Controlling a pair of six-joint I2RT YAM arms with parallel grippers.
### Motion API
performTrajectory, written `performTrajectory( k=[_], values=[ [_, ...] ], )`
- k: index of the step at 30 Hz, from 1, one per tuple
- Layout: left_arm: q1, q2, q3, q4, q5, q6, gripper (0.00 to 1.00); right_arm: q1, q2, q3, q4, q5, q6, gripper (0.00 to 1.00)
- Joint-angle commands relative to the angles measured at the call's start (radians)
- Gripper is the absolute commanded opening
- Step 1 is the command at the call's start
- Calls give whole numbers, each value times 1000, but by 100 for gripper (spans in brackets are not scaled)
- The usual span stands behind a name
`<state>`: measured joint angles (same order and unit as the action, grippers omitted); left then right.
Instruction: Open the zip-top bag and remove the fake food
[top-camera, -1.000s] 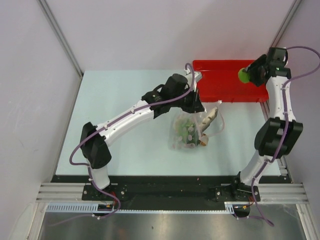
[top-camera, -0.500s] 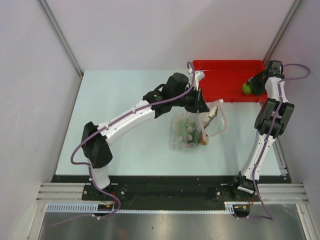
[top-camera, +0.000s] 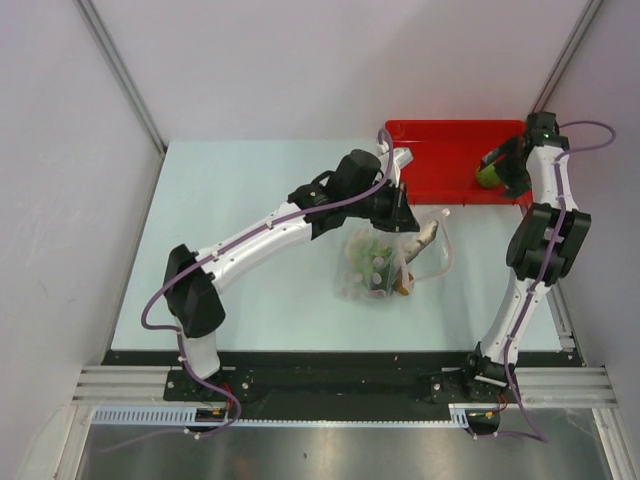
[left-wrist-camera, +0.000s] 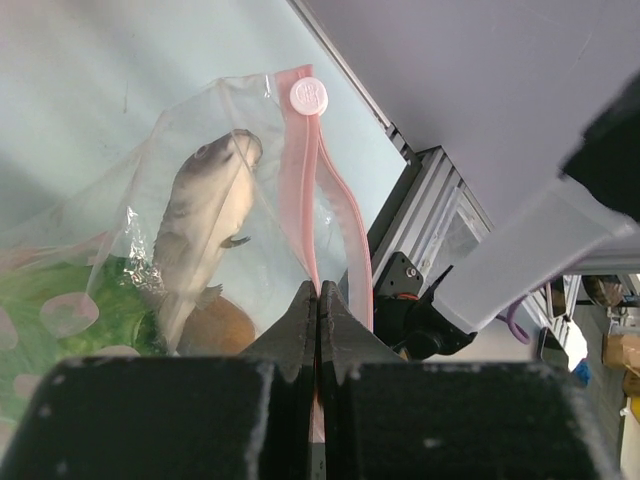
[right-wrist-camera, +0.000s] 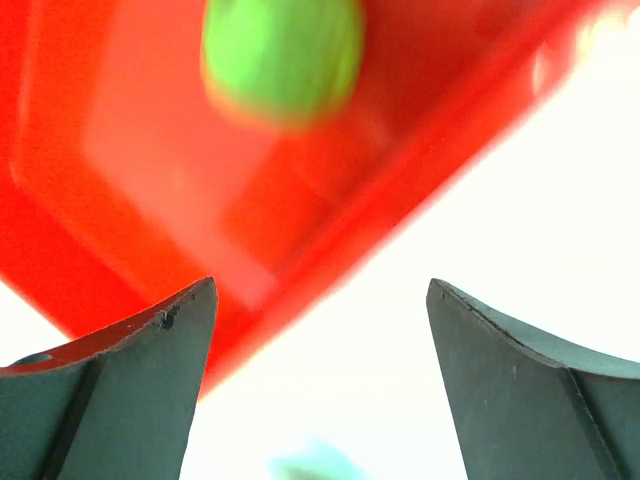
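The clear zip-top bag hangs from my left gripper, its lower part on the table. In the left wrist view, the left gripper is shut on one side of the bag's pink zip strip, and the other side bows away, leaving the mouth open. Inside are a grey fish, an orange-brown fruit and green lettuce. My right gripper is open over the red tray. A light green fruit lies loose in the tray. It shows blurred beyond the open right gripper.
The red tray sits at the back right of the pale table, against the white wall. White panels close in the left and right sides. The black base rail runs along the near edge.
The right gripper dropped from above the tray down to it and opened, letting go of the green fruit, which now lies in the tray. The left arm and bag barely shifted.
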<state>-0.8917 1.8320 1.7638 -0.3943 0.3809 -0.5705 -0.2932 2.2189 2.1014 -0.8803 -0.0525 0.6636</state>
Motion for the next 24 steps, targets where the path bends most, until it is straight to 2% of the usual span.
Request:
performTrajectory(
  k=[1,3,8,10,15,18,21,24],
  values=[
    [-3,-20,11,26,27,0,0,91,-276,-174,-27,-1,-7,90],
    [-1,-19,14,23,26,-6,0,129,-362,-306,-29,-16,-24,90],
    [0,18,71,17,42,-29,0,225,-698,-593,-15,-24,-58,89],
    [0,30,112,5,47,-43,0,249,-811,-629,-63,-18,-61,89],
    [8,48,157,9,59,-48,0,287,-970,-698,-175,-18,-70,88],
    [14,67,201,-8,65,-57,0,289,-1067,-713,-206,-20,-73,83],
    [14,72,201,8,76,-84,0,290,-1133,-733,-194,-87,-81,75],
    [14,79,212,21,81,-98,0,368,-1177,-794,-110,-154,-81,63]
  ],
)
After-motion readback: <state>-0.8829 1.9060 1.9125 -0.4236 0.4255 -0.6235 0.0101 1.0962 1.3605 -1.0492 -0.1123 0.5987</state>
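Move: The fish in the bag's open mouth lies about 22 cm back and 25 cm left of the right hand, roughly level with it; the orange food is some 3 cm farther back and 4 cm farther left than the fish, near the table. The green food already released in the bin is about 6 cm ahead, 3 cm right and 9 cm below the right hand. From the left hand, pinching the rim, the fish lies about 5 cm forward, 5 cm right and 14 cm below. Right hand sweeps about 25 cm back, leftwards and up towards bag, partly closing; left hand lifts still-pinched rim. ##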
